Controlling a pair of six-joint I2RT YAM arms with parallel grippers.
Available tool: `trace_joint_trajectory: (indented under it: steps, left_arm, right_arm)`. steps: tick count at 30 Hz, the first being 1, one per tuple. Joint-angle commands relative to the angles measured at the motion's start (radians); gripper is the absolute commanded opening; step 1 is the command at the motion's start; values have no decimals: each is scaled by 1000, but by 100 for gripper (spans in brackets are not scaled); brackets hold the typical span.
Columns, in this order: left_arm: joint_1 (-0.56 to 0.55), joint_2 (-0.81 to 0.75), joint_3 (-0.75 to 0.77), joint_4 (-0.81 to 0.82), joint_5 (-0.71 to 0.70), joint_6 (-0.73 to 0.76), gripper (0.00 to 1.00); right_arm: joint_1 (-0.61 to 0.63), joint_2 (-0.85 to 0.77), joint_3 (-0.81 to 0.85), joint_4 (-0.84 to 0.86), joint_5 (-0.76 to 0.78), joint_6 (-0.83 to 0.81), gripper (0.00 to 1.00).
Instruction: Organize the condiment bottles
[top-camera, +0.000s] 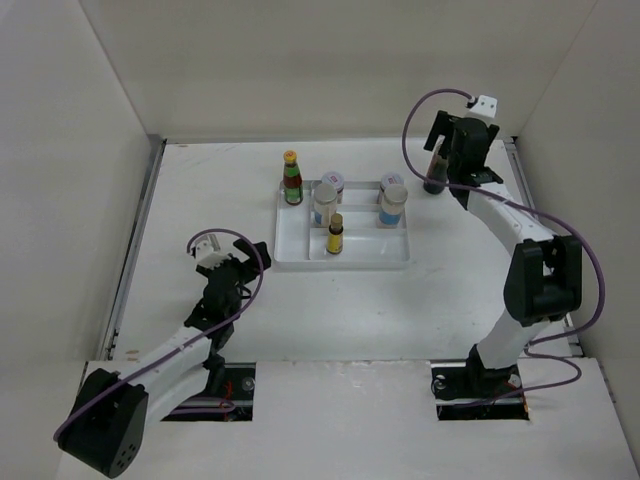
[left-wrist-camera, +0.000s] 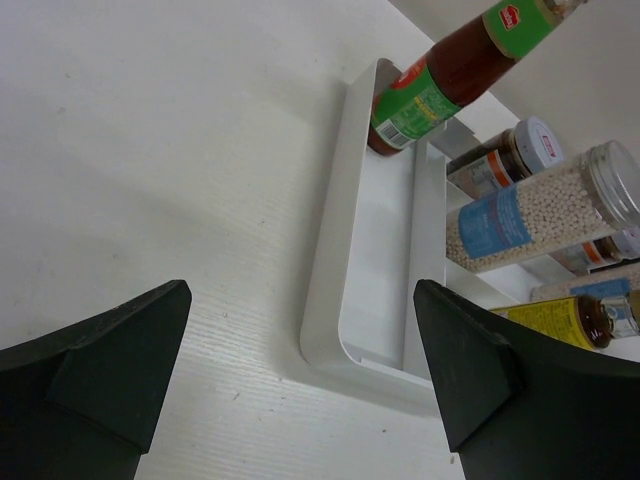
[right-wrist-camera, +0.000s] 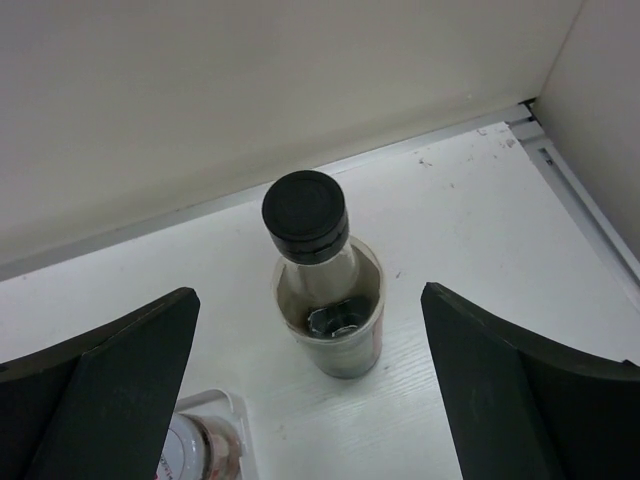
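Note:
The tall dark black-capped bottle (right-wrist-camera: 318, 280) stands upright on the table to the right of the white tray (top-camera: 297, 258), outside it. My right gripper (right-wrist-camera: 308, 295) hangs over it, open, with a finger well clear on each side. In the top view this bottle (top-camera: 433, 180) shows just below the right gripper (top-camera: 442, 150). In the tray stand the red sauce bottle (top-camera: 291, 178), two white-lidded jars (top-camera: 331, 182) (top-camera: 394, 181), two shakers (top-camera: 325, 206) (top-camera: 392, 208) and the small yellow bottle (top-camera: 335, 234). My left gripper (top-camera: 252, 258) is open and empty, left of the tray's near left corner (left-wrist-camera: 330, 340).
White walls close in the table at the back and both sides, and the dark bottle stands close to the back right corner (right-wrist-camera: 530, 110). In the left wrist view the red sauce bottle (left-wrist-camera: 440, 80) and a shaker (left-wrist-camera: 540, 215) rise behind the tray rim.

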Motion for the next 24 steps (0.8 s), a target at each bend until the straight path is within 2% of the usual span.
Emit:
trace_joint_trajectory:
  steps: [1,5,7,8,10,11,13,17,24]
  left_arm:
    - [8,15,1,85,36,-24,97]
    - [8,38,3,96,42,-26,97]
    - [8,54,3,108,38,-26,97]
    - [9,63,3,113,39,-26,97]
    - [9,69,4,116,44,-26,97]
    - [9,68,4,117,44,-26,97]
    - [9,68,4,117,38,-24,97]
    - [11,74,9,117,44,-22,97]
    - [12,46,-2,119,35,-21,98]
  right_arm:
    - [-7,43,93,20,-35,-25,100]
    - [-25,119,129,79,-34,-52,97]
    - [-30,146,140,110,-23,-70,91]
    - [-32,159,148,119,-20,-74,83]
    - [-33,169,153,130,-12,-81,54]
    - [-30,162,142,141,0,-77,43]
    - [-29,121,99,197,15,-81,30]
    - [-6,-1,13,287,41,-90,27]
    - [77,-344,-226,285,132,-80,27]
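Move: The black-capped glass bottle stands upright about 4 cm ahead of the open right hand and 1 cm to its right, its middle some 13 cm below, so the neck is near finger height. Left of the right hand, in the tray, are the brown sauce jar, roughly 11 cm over and 2 cm farther out, and the blue-labelled jar, 11 cm over and 4 cm back. From the left hand the bottle is about 27 cm ahead and 49 cm to the right. The tall glass bottle is taken by its neck, just under the black cap: the right hand eases about 4 cm forward and 3 cm down onto it, and the fingers close from wide open to a bit under half. Keeping the pinch, the hand then draws about 8 cm straight back towards its base, rising some 3 cm mostly at the end. ##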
